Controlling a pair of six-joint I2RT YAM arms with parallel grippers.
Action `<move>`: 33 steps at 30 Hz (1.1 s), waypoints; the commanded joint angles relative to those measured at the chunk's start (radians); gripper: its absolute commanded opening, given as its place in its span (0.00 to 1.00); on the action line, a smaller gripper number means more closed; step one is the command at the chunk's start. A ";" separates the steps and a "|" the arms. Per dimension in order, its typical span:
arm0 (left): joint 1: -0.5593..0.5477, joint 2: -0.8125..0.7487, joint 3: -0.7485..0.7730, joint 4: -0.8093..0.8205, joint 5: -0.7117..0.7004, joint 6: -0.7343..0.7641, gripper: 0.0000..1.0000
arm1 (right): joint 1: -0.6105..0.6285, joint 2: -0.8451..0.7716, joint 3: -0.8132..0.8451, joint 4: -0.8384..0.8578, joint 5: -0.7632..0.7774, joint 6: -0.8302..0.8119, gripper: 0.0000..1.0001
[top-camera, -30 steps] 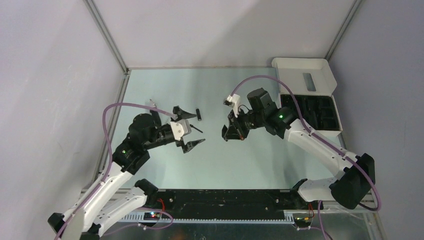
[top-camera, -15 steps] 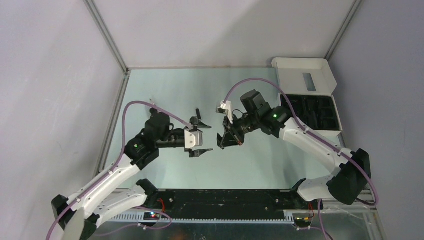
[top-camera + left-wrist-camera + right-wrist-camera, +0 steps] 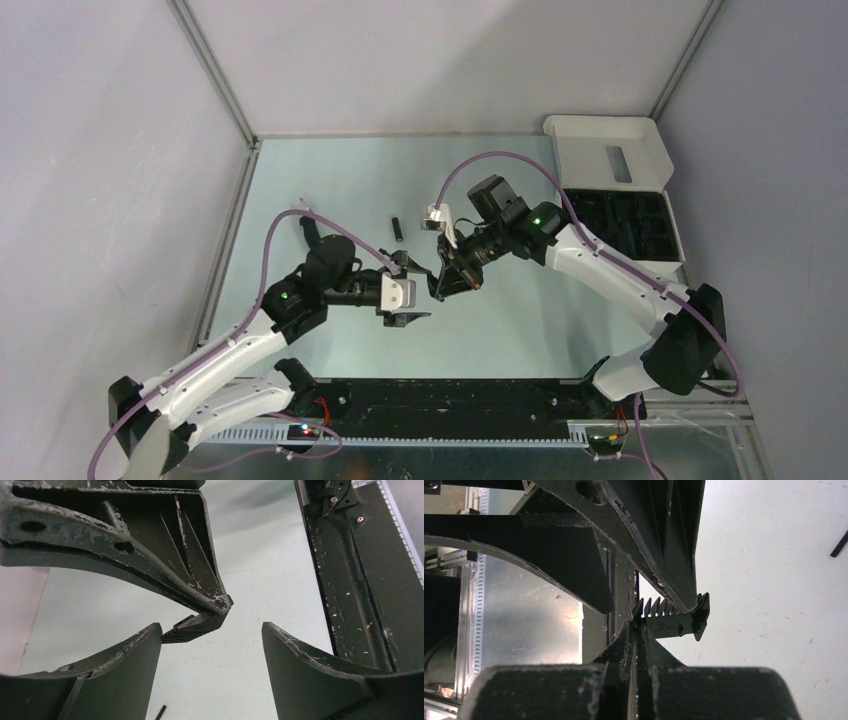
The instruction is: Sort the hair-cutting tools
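Observation:
My right gripper [image 3: 438, 290] is shut on a small black comb attachment [image 3: 674, 622], pinching one edge so that the toothed piece sticks out sideways. It holds that piece [image 3: 192, 630] between the spread fingers of my left gripper [image 3: 211, 630], close against one finger and far from the other. The left gripper [image 3: 411, 290] is open. A short black cylinder [image 3: 397, 229] lies on the table behind both grippers. A tapered black trimmer body [image 3: 309, 222] with a silver tip lies at the left, partly behind the left arm's cable. A thin black stick [image 3: 839, 544] rests on the table.
The white box [image 3: 610, 150] stands open at the back right, its black moulded insert [image 3: 630, 225] facing up and its lid tilted back. A black rail [image 3: 450, 400] runs along the near edge between the arm bases. Grey walls close in the table.
The left arm has swung right and forward, and the right gripper has come left with the comb attachment, so the two now meet mid-table. The left jaws have narrowed slightly.

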 commanded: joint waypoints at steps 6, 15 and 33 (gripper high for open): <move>-0.028 0.005 -0.038 0.096 -0.056 0.022 0.73 | 0.007 0.024 0.069 -0.032 -0.062 -0.053 0.01; -0.040 0.032 -0.051 0.137 -0.058 0.041 0.36 | -0.008 0.063 0.080 -0.018 -0.104 -0.069 0.00; -0.040 0.037 -0.081 0.228 -0.174 -0.054 0.00 | -0.155 -0.042 -0.049 0.296 0.048 0.214 0.45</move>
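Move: The guide comb, already held by its end in the right fingers, sits just past the left fingertips, about 2 cm to the left hand's right and 1 cm forward, at the same height. From the right hand, the left fingers' gap is some 3 cm to its left, level with it. On the table some 21 cm below the left hand, the small brush lies about 17 cm forward and 10 cm left, the black cylinder about 25 cm forward and 9 cm left. The guide comb changes hands in mid-air: the left fingers, open at first, shut fully and pinch its free part while both hands sink together by about 3 cm. Only then do the right fingers open to about a third, the right hand drawing off forward, some 4.5 cm in all and rising a little at the end; the left keeps its pinch and drifts forward some 2 cm. ##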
